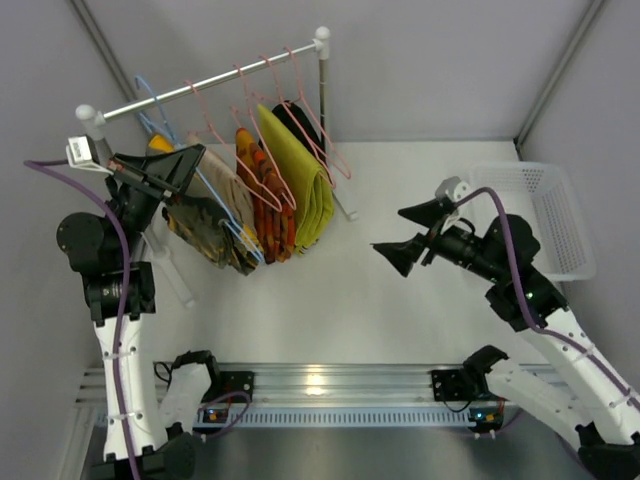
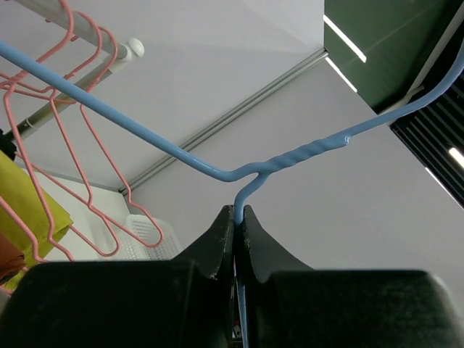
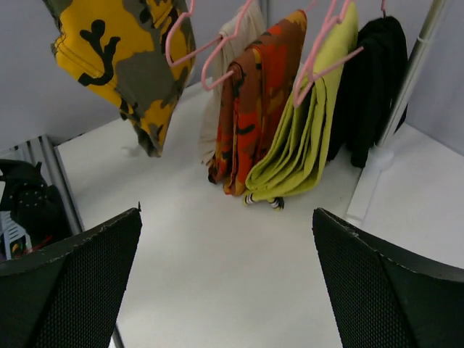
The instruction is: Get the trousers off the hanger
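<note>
The camouflage trousers [image 1: 205, 230] hang folded over the lower bar of the light-blue wire hanger [image 1: 245, 238] at the left end of the rack. My left gripper [image 1: 190, 160] is shut on the hanger just below its twisted neck; the left wrist view shows the blue wire [image 2: 290, 156] pinched between both fingers [image 2: 217, 243]. The hook runs out of that view at the right; I cannot tell whether it rests on the rail. My right gripper [image 1: 415, 235] is open and empty, right of the rack above the table. It faces the trousers [image 3: 123, 58], which show at upper left in the right wrist view.
The white rail [image 1: 200, 85] carries pink hangers [image 1: 290, 80] with beige [image 1: 225, 180], orange-red [image 1: 268, 200], yellow-green [image 1: 300, 175] and black [image 1: 300, 125] garments. The rack's right post [image 1: 325, 110] stands behind them. A white basket [image 1: 545, 215] sits at the right.
</note>
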Available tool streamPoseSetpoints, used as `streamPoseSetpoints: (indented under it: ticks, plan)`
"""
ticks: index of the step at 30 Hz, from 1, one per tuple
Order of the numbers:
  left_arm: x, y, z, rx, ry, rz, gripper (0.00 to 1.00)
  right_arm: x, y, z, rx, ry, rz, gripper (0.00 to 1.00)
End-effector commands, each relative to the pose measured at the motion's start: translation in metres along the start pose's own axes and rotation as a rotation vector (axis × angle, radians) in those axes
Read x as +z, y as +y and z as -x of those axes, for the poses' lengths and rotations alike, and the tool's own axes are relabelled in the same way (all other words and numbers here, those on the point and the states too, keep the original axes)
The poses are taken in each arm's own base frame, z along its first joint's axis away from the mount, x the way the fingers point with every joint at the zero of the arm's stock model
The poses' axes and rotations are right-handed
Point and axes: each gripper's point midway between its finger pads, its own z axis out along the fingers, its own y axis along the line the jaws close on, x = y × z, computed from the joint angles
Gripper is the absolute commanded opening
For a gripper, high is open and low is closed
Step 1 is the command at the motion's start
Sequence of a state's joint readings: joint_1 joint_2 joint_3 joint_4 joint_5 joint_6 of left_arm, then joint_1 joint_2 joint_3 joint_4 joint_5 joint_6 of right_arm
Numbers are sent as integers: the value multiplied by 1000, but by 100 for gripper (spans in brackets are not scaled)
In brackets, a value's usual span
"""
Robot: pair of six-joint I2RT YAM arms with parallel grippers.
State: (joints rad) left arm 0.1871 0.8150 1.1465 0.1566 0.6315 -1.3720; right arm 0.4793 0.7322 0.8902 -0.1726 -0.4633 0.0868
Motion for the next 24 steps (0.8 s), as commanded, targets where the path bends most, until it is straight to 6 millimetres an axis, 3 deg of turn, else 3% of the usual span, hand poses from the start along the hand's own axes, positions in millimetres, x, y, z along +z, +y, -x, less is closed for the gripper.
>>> streamPoseSetpoints:
  ticks: [1,4,5,6,7,8,9,17,18,24]
  plan:
    - [-19,-86,6,166,-62,-212,0,24,17,49,-121,-180,-29,99]
    - [-22,-96,10,153,-84,-197,0,42,31,43,-105,-184,-24,99]
    - [-23,-99,11,147,-94,-197,0,46,38,49,-115,-220,-14,99]
    - [-24,-104,12,145,-98,-199,0,52,41,39,-176,-216,-8,99]
    - [-25,-107,13,133,-104,-200,0,54,56,38,-192,-237,22,99]
    - [-25,-109,15,126,-114,-199,0,55,65,50,-214,-313,32,99]
    - [-26,-111,16,121,-121,-199,0,60,70,40,-255,-312,45,100]
    - [-27,-138,24,69,-147,-246,0,89,120,24,-280,-398,105,99]
    - [-26,-141,26,67,-148,-251,0,97,123,16,-303,-389,109,100]
    - [-29,-168,27,64,-137,-288,0,121,135,20,-316,-429,112,100]
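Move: The camouflage trousers hang from the blue hanger already in the left fingers, some 22 cm below that hand, about 4 cm ahead and 3 cm to its left. From the right hand they lie about 34 cm left and 4 cm ahead, perhaps 4 cm lower. At similar height, the orange trousers are some 23 cm left and 10 cm ahead of it, the lime ones 18 cm left and 15 cm ahead. Right hand, open, sweeps some 17 cm left towards the camouflage trousers while left lifts the hanger about 8 cm, drawing back. ##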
